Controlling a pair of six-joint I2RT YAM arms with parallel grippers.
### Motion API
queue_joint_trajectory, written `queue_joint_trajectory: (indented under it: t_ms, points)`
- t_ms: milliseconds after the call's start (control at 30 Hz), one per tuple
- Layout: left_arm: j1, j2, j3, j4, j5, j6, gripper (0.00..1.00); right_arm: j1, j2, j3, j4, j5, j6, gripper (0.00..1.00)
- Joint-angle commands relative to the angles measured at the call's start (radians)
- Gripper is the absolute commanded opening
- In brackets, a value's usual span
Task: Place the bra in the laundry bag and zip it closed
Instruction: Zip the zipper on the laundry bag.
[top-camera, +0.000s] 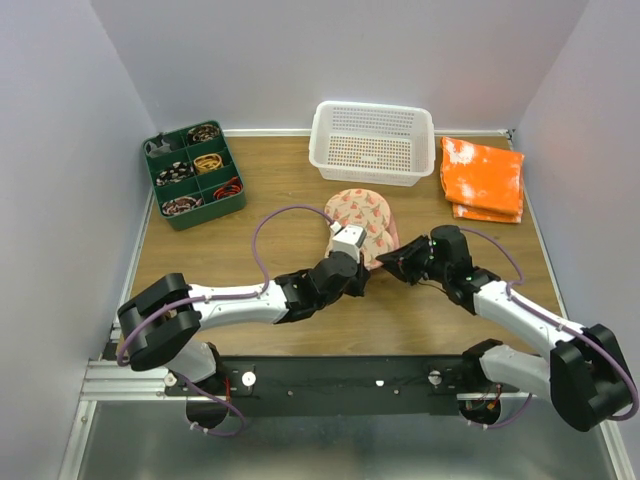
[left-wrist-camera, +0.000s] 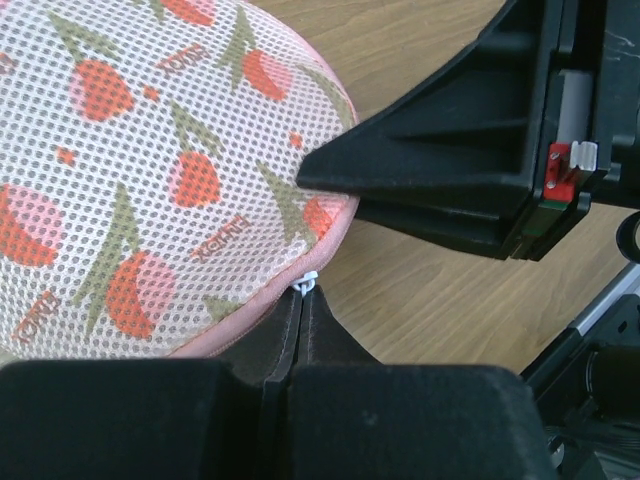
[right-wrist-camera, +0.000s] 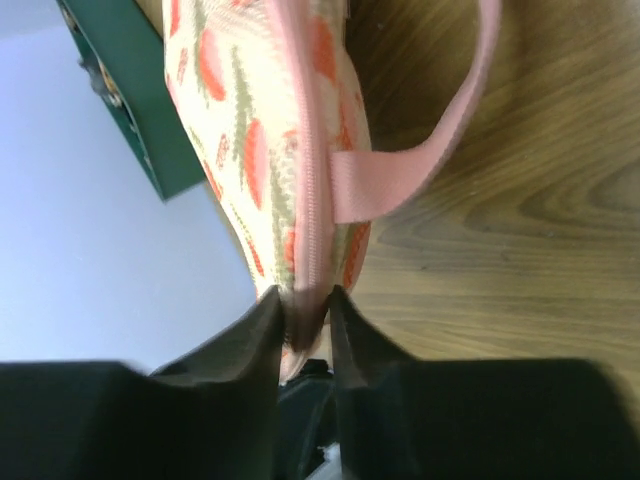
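The laundry bag (top-camera: 360, 212) lies shut on the wooden table, pale pink mesh with red fruit print (left-wrist-camera: 150, 180). At its near edge my left gripper (top-camera: 360, 266) (left-wrist-camera: 303, 296) is shut, with the white zipper pull (left-wrist-camera: 306, 284) pinched at its fingertips. My right gripper (top-camera: 388, 263) (right-wrist-camera: 306, 300) comes in from the right and squeezes the bag's zippered rim (right-wrist-camera: 312, 180) between its fingers. A pink strap (right-wrist-camera: 420, 160) loops off the bag's side. The bra is hidden from every view.
A white perforated basket (top-camera: 372, 140) stands behind the bag. An orange-and-white folded cloth (top-camera: 482, 178) lies at the back right. A green compartment tray (top-camera: 192, 173) (right-wrist-camera: 130, 100) sits at the back left. Both grippers nearly touch.
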Motion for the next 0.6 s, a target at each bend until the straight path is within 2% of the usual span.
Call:
queue_joint_trajectory:
  t_ms: [0, 33, 167, 567]
  points:
    - [-0.008, -0.005, 0.012, 0.01, 0.005, 0.021, 0.0, -0.004, -0.03, -0.01, 0.025, 0.047, -0.022, 0.2]
    - [-0.008, -0.008, 0.003, 0.011, 0.005, 0.022, 0.0, -0.003, -0.038, -0.007, 0.001, 0.064, -0.028, 0.12]
    - [-0.008, -0.044, -0.031, 0.0, -0.009, 0.022, 0.0, -0.003, -0.073, 0.018, -0.068, 0.138, -0.051, 0.01]
    - [-0.006, -0.206, -0.206, -0.101, -0.151, -0.014, 0.0, -0.035, -0.056, 0.088, -0.136, 0.184, -0.118, 0.01]
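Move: My shut left fingers already hold the zip slider on the bag's near edge. The bag's middle is about 11 cm ahead of them and 2 cm to the left, and its left side about 8 cm ahead and 9 cm left. At my right hand, the zip edge lies right between the half-closed fingers, with the bag's middle roughly 7 cm ahead and 5 cm left. The white basket stands some 27 cm ahead of that hand and 3 cm left. I finish closing my right fingers, pinching the bag's zip edge just beyond the slider, and ease that hand about 1.5 cm to the right and slightly up. My left hand waits for the pinch, then, keeping its hold on the slider, draws it about 4 cm left and a little back and down, along the near edge and away from my right fingers. ##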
